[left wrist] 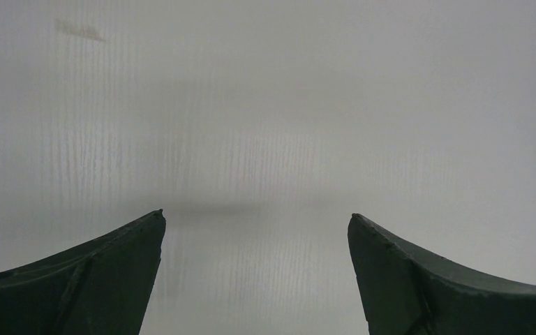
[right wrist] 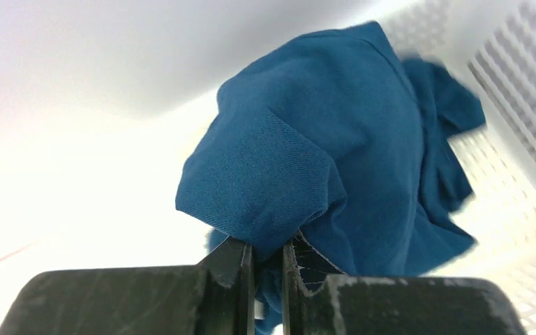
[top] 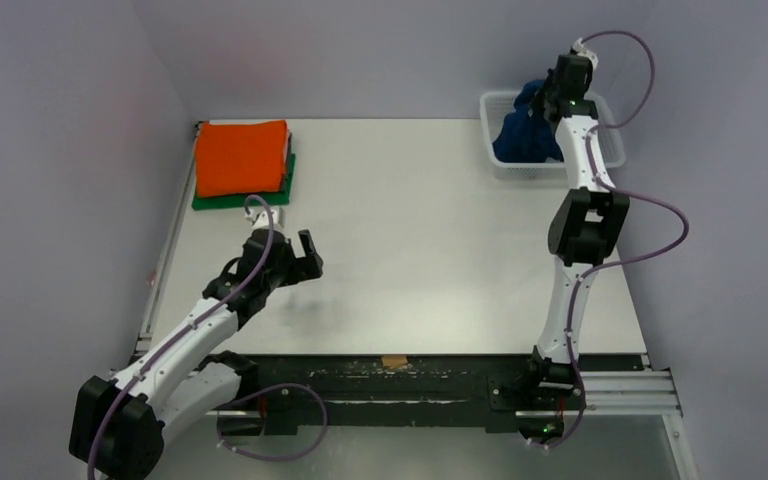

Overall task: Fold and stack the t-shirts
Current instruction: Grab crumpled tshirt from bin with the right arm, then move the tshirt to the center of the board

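A folded orange t-shirt lies on a folded green t-shirt at the table's far left. The navy blue t-shirt is bunched in the white mesh basket at the far right; its print is hidden. My right gripper is above the basket, shut on a fold of the navy shirt, the cloth pinched between the nearly closed fingers. My left gripper is open and empty over the bare table, in front of the stack.
The basket's mesh wall shows to the right of the held cloth. Grey walls close in the table on the left, back and right. A black rail runs along the near edge.
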Controlling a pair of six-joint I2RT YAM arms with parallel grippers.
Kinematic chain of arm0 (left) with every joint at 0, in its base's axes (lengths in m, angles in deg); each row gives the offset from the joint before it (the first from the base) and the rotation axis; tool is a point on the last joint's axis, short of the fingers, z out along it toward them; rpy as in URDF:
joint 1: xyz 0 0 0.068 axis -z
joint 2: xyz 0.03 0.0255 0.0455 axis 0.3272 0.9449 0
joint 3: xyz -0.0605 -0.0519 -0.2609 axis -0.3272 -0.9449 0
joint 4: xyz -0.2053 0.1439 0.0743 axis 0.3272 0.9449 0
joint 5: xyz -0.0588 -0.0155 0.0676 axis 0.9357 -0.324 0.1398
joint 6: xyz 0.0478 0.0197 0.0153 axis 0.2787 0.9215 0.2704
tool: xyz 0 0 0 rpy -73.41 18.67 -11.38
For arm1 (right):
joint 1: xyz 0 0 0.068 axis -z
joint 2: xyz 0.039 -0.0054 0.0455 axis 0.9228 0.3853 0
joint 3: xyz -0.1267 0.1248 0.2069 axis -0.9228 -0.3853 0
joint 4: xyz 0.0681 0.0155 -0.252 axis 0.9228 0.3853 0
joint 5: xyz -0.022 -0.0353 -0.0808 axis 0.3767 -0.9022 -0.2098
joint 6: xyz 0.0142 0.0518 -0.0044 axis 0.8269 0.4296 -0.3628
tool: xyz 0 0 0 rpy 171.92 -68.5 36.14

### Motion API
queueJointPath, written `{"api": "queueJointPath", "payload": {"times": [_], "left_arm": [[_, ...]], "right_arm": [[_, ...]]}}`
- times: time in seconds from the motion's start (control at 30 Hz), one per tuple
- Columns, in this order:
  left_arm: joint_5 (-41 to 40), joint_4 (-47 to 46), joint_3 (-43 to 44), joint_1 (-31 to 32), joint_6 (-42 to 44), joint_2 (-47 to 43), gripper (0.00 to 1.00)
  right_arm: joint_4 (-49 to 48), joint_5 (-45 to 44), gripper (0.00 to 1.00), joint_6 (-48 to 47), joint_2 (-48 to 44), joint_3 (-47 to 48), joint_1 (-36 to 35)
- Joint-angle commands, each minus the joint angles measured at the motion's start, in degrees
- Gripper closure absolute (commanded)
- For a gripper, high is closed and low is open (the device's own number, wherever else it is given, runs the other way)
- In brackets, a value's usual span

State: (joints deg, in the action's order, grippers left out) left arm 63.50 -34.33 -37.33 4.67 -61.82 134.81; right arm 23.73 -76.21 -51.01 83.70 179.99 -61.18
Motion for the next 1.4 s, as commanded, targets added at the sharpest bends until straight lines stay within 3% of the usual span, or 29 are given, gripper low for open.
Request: {"api": "queueJointPath", "payload": {"times": [0.0,0.27,0.43,0.53,0.7,0.8,0.87,0.9,0.93,1.17,1.27,1.37], "left_arm": [[3.53,-2.66,0.32,0.05,-1.84,-4.43,0.0],[6.18,1.14,-2.19,0.05,-4.43,-15.45,0.0],[5.57,7.97,-3.06,0.05,-7.01,-23.67,0.0],[4.83,12.53,-3.36,0.03,-8.93,-28.15,0.0],[2.86,20.98,-3.11,0.04,-11.92,-33.2,0.0],[3.34,24.38,-3.21,0.05,-12.97,-34.67,0.0],[3.53,26.27,-3.5,0.05,-13.46,-34.98,0.0],[3.46,27.28,-3.71,0.05,-13.71,-34.92,0.0],[3.35,27.9,-3.96,0.05,-13.88,-34.78,0.0],[6.14,25.12,-5.93,0.05,-14.35,-30.05,0.0],[12.64,20.26,-7.45,0.04,-13.49,-25.46,0.0],[20.22,14.08,-10.09,0.21,-13.07,-21.29,0.07]], "right_arm": [[-7.29,6.61,1.0,1.62,-16.6,4.2,-5.49],[-8.42,23.52,1.0,-0.25,-32.89,-0.3,-21.5],[-11.54,29.12,1.0,0.85,-39.55,-5.34,-27.98],[-15.8,29.91,1.0,3.26,-43.66,-14.85,-28.65],[-18.54,20.91,1.0,2.28,-51.81,-40.36,-28.33],[-18.33,6.57,0.86,2.12,-55.35,-58.06,-27.94],[-18.96,-4.87,0.62,5.26,-56.6,-67.44,-26.76],[-17.96,-8.15,0.44,6.66,-56.9,-70.29,-25.0],[-16.01,-10.5,0.39,8.32,-57.23,-71.91,-23.69],[-6.74,-14.39,0.28,9.55,-65.23,-78.07,-23.41],[-4.6,-11.36,0.25,11.83,-70.69,-83.97,-25.02],[-3.04,-6.01,0.24,15.0,-76.34,-90.78,-25.81]]}}
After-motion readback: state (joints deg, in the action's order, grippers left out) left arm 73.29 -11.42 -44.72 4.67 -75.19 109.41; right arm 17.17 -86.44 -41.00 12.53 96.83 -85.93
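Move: The right fingers already grip the blue t-shirt, whose bulk hangs about 10 cm below them, 3 cm back and 2 cm left. It goes to the open middle of the table, some 38 cm back, 35 cm left and 17 cm below. The bin's middle is roughly 4 cm back, 4 cm right and 13 cm down. From the left hand, the t-shirt is about 36 cm ahead, 59 cm right and nearly level. Up, left and back in one fast arc, the right hand whips the gripped t-shirt out of the bin, rising some 40 cm and tilting its fingers up as it turns counter-clockwise, then plunges about 45 cm while swinging back right, levelling, and opens to let go over the mid-table. The open left hand backs off about 10 cm, rising then sinking. ##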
